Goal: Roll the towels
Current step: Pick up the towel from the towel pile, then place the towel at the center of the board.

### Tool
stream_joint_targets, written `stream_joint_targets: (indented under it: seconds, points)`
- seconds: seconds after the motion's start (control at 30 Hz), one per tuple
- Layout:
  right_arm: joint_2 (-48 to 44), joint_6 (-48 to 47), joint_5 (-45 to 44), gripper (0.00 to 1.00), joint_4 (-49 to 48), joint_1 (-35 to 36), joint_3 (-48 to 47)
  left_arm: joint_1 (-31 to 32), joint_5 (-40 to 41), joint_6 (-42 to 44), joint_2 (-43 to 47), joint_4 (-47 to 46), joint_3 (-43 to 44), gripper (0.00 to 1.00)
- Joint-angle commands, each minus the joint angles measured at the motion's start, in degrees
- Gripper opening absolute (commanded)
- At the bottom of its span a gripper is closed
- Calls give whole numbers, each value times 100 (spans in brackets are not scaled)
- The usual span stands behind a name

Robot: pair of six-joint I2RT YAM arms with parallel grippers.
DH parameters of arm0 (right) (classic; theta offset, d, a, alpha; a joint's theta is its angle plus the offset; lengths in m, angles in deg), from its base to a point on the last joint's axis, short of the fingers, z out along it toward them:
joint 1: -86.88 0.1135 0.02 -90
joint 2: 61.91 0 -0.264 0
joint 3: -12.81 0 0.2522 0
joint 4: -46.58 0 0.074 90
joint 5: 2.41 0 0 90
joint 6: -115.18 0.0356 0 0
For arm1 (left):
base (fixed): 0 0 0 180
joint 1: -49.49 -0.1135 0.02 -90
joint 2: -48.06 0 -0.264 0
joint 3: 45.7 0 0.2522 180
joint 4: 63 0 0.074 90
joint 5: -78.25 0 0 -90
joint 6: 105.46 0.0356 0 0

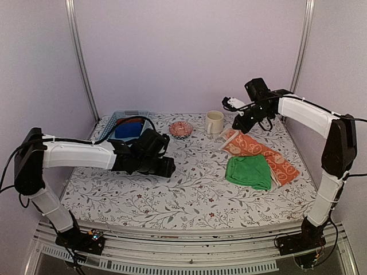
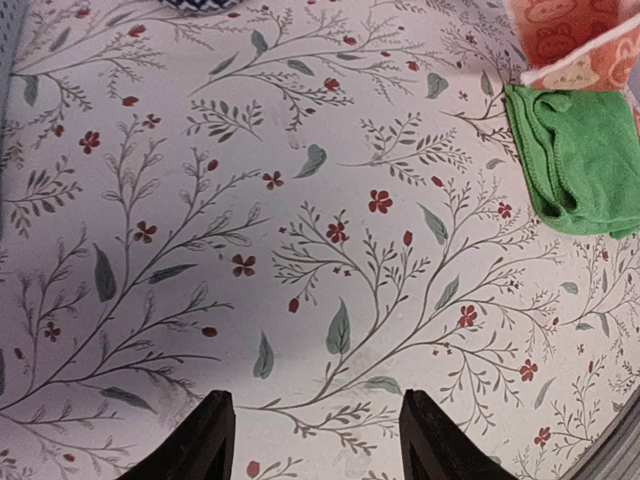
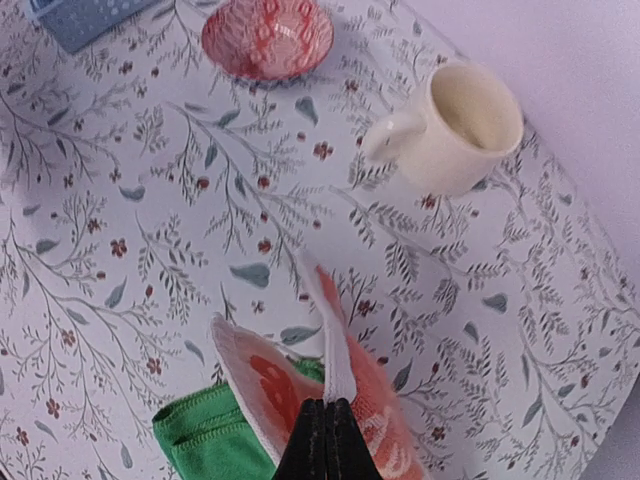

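Note:
An orange towel (image 1: 261,153) with white prints and pale edging lies at the right of the table, its far end lifted. My right gripper (image 3: 327,408) is shut on that towel's pale edge (image 3: 338,340), and the cloth (image 3: 270,385) curls up on both sides of the jaws. A plain green towel (image 1: 249,171) lies bunched against the orange one's near side, and it shows under the lifted cloth (image 3: 205,437). My left gripper (image 2: 315,412) hangs open over bare tablecloth at mid-left, well apart from the green towel (image 2: 585,165) and the orange towel (image 2: 565,35).
A cream mug (image 1: 214,122) stands at the back, just left of the orange towel's far end. A red patterned bowl (image 1: 180,129) sits left of the mug. A blue basket (image 1: 121,117) holding a blue cloth roll (image 1: 127,130) is at the back left.

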Motion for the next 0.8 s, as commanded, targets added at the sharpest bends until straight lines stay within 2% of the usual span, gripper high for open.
stream_joint_targets:
  seconds: [0.0, 0.07, 0.23, 0.3, 0.43, 0.6, 0.7, 0.77]
  points:
    - [197, 118, 858, 2, -317, 34, -1528, -355, 299, -24, 616, 234, -310, 58]
    - [322, 394, 1416, 2, -387, 135, -2067, -448, 425, -50, 851, 342, -397, 58]
    - [710, 506, 2165, 1, -197, 767, -3765, -618, 568, -140, 1429, 488, -642, 58]
    - [616, 613, 2673, 1, -332, 1006, -4071, -714, 623, -206, 1625, 545, -740, 58]
    - [92, 885, 3327, 1, -835, 1412, -4068, -863, 711, -298, 1928, 504, -937, 58]
    - [-43, 1110, 3844, 1, -547, 1570, -4282, -933, 812, -347, 1995, 463, -969, 58]
    - [-259, 927, 3687, 1, -536, 1571, -3661, -944, 883, -364, 1997, 384, -989, 58]
    - [-467, 773, 3195, 2, -744, 1564, -2923, -951, 843, -355, 1979, 297, -1018, 58]
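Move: The orange towel's near corner is already pinched in the right hand, its rest still trailing over the pile; the open table it is taken over lies about 20 cm left, 11 back and 13 below. From this hand the green towel is roughly 10 cm back and 5 right, the mug 12 cm ahead and 8 left, the bowl 10 ahead and 23 left. That open table lies some 5 cm right of the left hand, level fore and aft, 6 below. The orange towel is swept up off the pile by its corner: the right hand, fingers kept shut, rises fast by some 33 cm, first slightly forward, then swinging back and left over the open table while its fingers tip up to point left. The left hand, still open and empty, draws about 11 cm left and 6 up, turning slightly counter-clockwise. ##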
